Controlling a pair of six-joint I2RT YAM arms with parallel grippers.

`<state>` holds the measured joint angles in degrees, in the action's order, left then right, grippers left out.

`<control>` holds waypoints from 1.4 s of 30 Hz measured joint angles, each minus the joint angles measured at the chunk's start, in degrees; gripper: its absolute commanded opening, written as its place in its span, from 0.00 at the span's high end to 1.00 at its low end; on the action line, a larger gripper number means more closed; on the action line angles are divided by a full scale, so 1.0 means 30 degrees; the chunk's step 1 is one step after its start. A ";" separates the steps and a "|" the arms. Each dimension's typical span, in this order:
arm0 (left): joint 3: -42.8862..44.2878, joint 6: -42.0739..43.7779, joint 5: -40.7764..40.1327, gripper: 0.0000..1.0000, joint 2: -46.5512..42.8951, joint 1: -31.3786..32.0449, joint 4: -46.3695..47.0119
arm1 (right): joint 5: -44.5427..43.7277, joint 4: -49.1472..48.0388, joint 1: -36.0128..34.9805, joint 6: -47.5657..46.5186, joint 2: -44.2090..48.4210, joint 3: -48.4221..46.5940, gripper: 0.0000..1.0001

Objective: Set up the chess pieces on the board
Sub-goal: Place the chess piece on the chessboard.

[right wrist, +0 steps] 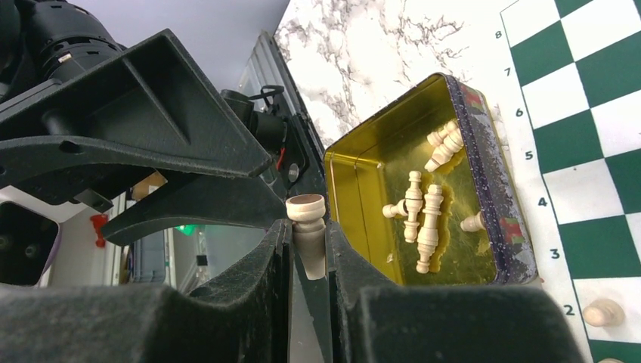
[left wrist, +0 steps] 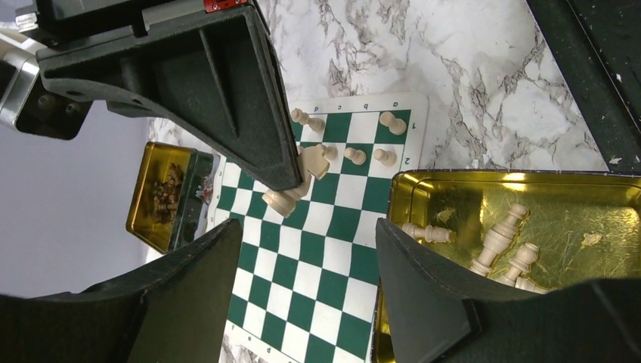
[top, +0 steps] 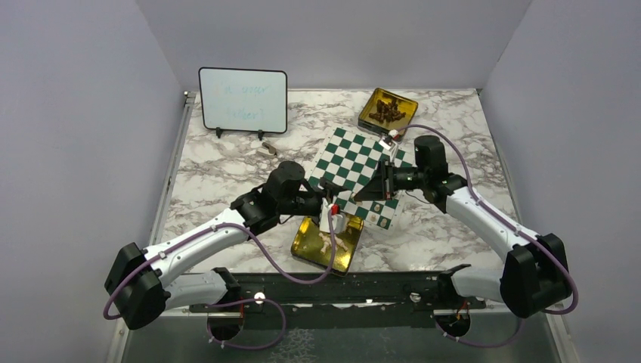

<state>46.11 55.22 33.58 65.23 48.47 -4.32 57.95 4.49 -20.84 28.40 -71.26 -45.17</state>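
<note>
The green-and-white board (top: pixel 355 162) lies in the middle of the table, and a few cream chess pieces (left wrist: pixel 355 155) stand along its near edge. My right gripper (right wrist: pixel 308 236) is shut on one cream piece (right wrist: pixel 306 208), base end pointing outward, and hovers over the board's near part (top: pixel 376 184). My left gripper (left wrist: pixel 308 234) is open with nothing between its fingers. It hangs above the board edge beside the near gold tin (top: pixel 344 255). Several more cream pieces (right wrist: pixel 423 215) lie in that tin.
A second gold tin (top: pixel 407 106) holding dark pieces stands beyond the board's far corner. A black-framed whiteboard (top: pixel 243 100) stands at the back left. The two grippers are close together over the board's near edge. Marble tabletop (top: pixel 227 170) surrounds the board.
</note>
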 measured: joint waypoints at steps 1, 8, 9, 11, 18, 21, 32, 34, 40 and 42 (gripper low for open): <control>0.0000 0.0087 -0.0007 0.34 0.0000 0.0015 -0.0022 | 0.0000 0.0007 -0.0124 -0.0007 -0.0080 -0.0051 0.84; 0.0022 0.0583 0.0000 0.38 0.0073 0.0138 -0.0073 | -0.0007 0.0036 -0.0998 0.0000 -0.0430 -0.0495 0.84; 0.0029 0.0627 0.0007 0.39 0.0117 0.0146 -0.0073 | -0.0007 0.0029 -0.1078 0.0007 -0.0444 -0.0539 0.84; 0.0058 0.0707 0.0007 0.41 0.0211 0.0182 -0.0153 | -0.0007 0.0029 -0.1209 0.0007 -0.0474 -0.0568 0.84; 0.0328 0.1078 0.0007 0.48 0.0685 0.0262 -0.0612 | -0.0007 0.0022 -0.1588 0.0007 -0.0561 -0.0568 0.84; 0.0408 0.1195 0.0000 0.48 0.0750 0.0262 -0.0619 | -0.0007 0.0022 -0.1727 0.0007 -0.0648 -0.0568 0.84; 0.0437 0.1311 0.0000 0.63 0.0765 0.0262 -0.0619 | -0.0007 -0.0146 -0.1931 0.0029 -0.0976 -0.0561 0.82; 0.0430 0.1231 0.0000 0.68 0.0765 0.0262 -0.0619 | -0.0007 -0.0270 -0.1938 0.0051 -0.0976 -0.0525 0.82; 0.0430 0.0743 -0.0204 0.81 0.0765 0.0255 -0.0750 | -0.0007 -0.0838 -0.1945 0.0248 -0.0984 -0.0277 0.78; 0.0430 0.0561 -0.0306 0.83 0.0765 0.0262 -0.0750 | -0.0044 -0.0976 -0.1945 0.0270 -0.0984 -0.0233 0.76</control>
<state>47.40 56.90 32.67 67.53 49.25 -6.57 57.82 1.56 -26.68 29.21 -74.22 -45.87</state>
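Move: My right hand already holds the white chess piece; it goes to my left hand's open fingers, about 4 cm to its left and 2 cm back, at nearly the same height. From my left hand the piece lies some 4 cm right, 2 cm ahead and 1 cm lower. Some 17 cm below my left hand are the gold tin, middle 5 cm back and 3 cm left, and the chessboard, middle 14 cm ahead and 5 cm right. I carry the piece left and slightly back with my right hand, about 3 cm in all, swinging its wrist some 5 degrees counter-clockwise, in between my left fingers. My left hand sinks about 1 cm and otherwise nearly stays in place, and its fingers close from wide to about a quarter open, pinching the piece while my right fingers keep their hold. ##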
